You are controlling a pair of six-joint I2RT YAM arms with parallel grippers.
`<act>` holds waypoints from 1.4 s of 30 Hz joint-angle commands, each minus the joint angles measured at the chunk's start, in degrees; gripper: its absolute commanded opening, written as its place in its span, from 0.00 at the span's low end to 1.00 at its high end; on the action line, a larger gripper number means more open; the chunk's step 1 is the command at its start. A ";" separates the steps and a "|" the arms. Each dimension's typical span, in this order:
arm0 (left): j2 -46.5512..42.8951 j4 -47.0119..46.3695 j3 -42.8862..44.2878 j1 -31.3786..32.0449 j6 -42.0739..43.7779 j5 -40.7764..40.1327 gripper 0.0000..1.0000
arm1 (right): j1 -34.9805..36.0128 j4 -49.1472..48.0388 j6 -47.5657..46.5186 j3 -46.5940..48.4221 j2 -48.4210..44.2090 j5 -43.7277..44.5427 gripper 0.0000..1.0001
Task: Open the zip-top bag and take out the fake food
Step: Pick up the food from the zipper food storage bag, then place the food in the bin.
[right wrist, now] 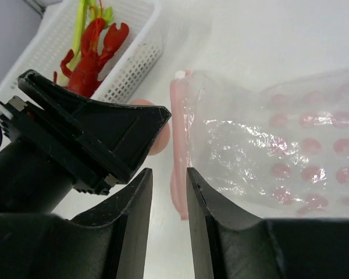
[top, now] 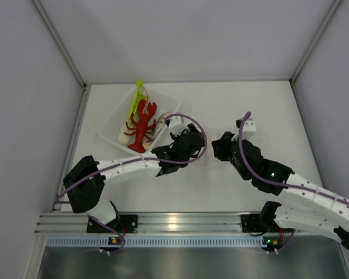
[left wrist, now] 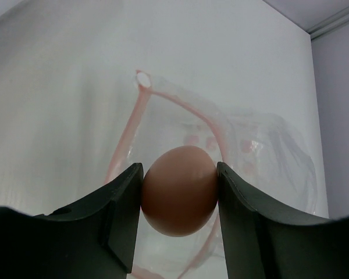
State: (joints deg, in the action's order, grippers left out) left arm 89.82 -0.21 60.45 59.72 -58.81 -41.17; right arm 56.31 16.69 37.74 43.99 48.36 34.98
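My left gripper (left wrist: 179,177) is shut on a pinkish-brown round piece of fake food (left wrist: 180,197), held just outside the open mouth of the zip-top bag (left wrist: 262,157). The bag is clear with pale pink dots (right wrist: 267,145) and sits between the two grippers. Its pink zip strip (right wrist: 179,145) ends right at the tip of my right gripper (right wrist: 169,174). That gripper's jaws stand a narrow gap apart with the zip strip and some table showing between them. In the top view the left gripper (top: 192,145) and right gripper (top: 216,146) nearly face each other.
A white tray (top: 113,125) at the back left holds a red lobster (top: 142,125) and a green-and-yellow leek stalk (top: 135,99). The same tray (right wrist: 134,52) shows in the right wrist view behind the left gripper's fingers (right wrist: 104,133). White walls close the table's sides and back.
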 commanded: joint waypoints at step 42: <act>-6.87 19.54 3.18 -38.79 26.81 24.19 0.03 | -5.95 16.18 -7.94 -3.91 -20.58 0.44 0.53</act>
State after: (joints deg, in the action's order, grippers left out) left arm 80.38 16.93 60.49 24.05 -33.61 -22.74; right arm 50.87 29.80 29.19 40.10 29.23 33.69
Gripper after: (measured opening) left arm 0.550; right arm 0.519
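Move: The left hand already grips the brown egg; the white basket's middle lies about 24 cm to its left, 13 cm ahead and some 7 cm lower. In the basket the lobster lies 24 cm left and 13 cm ahead, the fish about 16 cm left and 14 cm ahead; the bag's middle lies 20 cm right and 2 cm ahead. From the right hand the basket is roughly 33 cm left, 12 cm ahead. Leftwards, after a brief dip, the left arm sweeps the egg some 22 cm away from the bag's mouth and then forward about 8 cm, rising over the basket's side and sinking again inside its outline, its left side rolling up and the fingers tipping down, grip kept. The empty right hand dips, then draws off right and slightly back, opening its fingers. ##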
